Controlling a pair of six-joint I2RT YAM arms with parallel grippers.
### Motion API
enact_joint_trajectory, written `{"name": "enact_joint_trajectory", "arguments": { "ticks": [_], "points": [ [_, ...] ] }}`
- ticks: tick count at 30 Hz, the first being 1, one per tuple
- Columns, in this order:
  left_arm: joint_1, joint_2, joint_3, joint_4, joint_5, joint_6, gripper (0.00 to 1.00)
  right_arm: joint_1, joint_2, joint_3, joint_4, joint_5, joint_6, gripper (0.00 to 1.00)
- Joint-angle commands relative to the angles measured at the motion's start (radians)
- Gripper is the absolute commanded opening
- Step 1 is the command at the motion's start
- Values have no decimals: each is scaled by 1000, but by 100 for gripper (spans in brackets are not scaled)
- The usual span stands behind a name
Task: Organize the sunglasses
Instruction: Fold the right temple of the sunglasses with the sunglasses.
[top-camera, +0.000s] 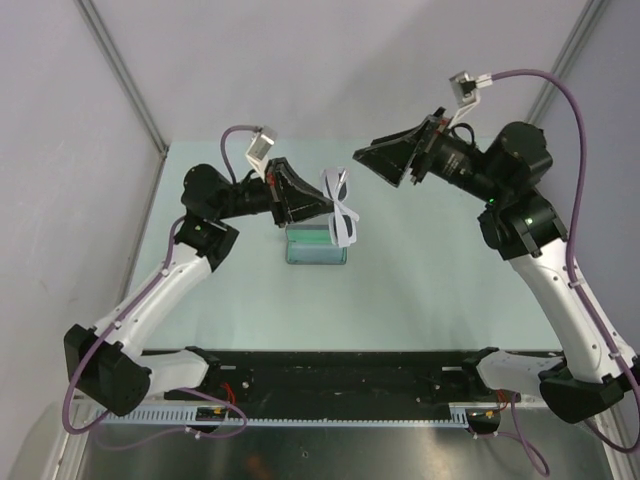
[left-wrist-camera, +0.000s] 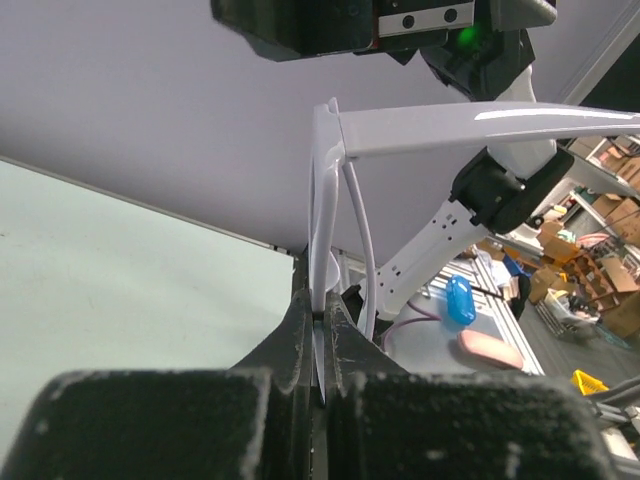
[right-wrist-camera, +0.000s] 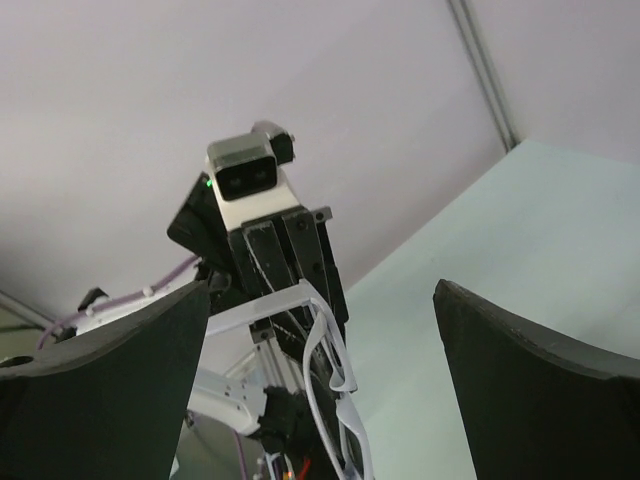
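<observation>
The white-framed sunglasses (top-camera: 341, 212) hang in the air over the middle of the table, pinched at the frame by my left gripper (top-camera: 326, 206), which is shut on them. In the left wrist view the frame (left-wrist-camera: 322, 190) rises from between the closed fingers (left-wrist-camera: 298, 310), and one white arm (left-wrist-camera: 480, 125) sticks out sideways toward the right arm. My right gripper (top-camera: 386, 160) hovers a short way to the right of the sunglasses, open and not touching them. In the right wrist view its fingers (right-wrist-camera: 110, 350) stand wide apart with the sunglasses (right-wrist-camera: 335, 375) seen between them, farther off.
A teal rectangular object (top-camera: 315, 247) lies on the pale green table (top-camera: 440, 280) just below the held sunglasses. Grey walls close the table at the back and the left. A black rail (top-camera: 340, 370) with both arm bases runs along the near edge.
</observation>
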Motion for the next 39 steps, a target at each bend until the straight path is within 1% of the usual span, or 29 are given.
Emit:
{"name": "enact_joint_trajectory", "arguments": {
  "ticks": [1, 5, 8, 21, 23, 24, 27, 31, 39],
  "points": [
    [4, -50, -12, 13, 29, 58, 0, 62, 31, 59, -81, -44, -90, 100],
    [6, -54, -13, -2, 15, 68, 0, 133, 63, 105, -175, 21, -187, 100],
    [4, -54, -10, -13, 6, 74, 0, 167, 72, 113, -209, 66, -227, 100],
    [6, -51, 26, -48, -37, 74, 0, 179, 56, 76, -241, 110, -256, 100],
    [6, -51, 32, -51, -54, 64, 0, 179, 52, 73, -243, 114, -258, 99],
    [6, -49, 36, -53, -58, 56, 0, 179, 51, 71, -244, 112, -261, 96],
    [6, -49, 46, -56, -71, 27, 0, 179, 49, 61, -246, 126, -273, 93],
    [4, -54, 65, -57, -77, -24, 1, 179, 40, 27, -226, 123, -287, 93],
    [4, -58, 109, -57, -89, -120, 0, 179, 31, -24, -171, 112, -293, 97]
  ]
}}
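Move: The right temple still sticks out back and up from the frame; its middle is roughly 6 cm to the right hand's left, 4 cm back and 3 cm lower. The frame, held at its bridge in the left fingertips, is centred about 6 cm left of the right hand and 9 cm below, level fore and aft. For the left hand, that temple is some 6 cm above and 4 cm back, level sideways. The outstretched right temple is pushed down towards the frame by the right hand's rear finger. The hand goes down and left, about 5 cm and 4 cm, slows, then sinks nearly 3 cm more, its fingers staying wide open around the frame and tipping down some 15 degrees. The left hand keeps its pinch on the bridge, rising a couple of centimetres late on. ##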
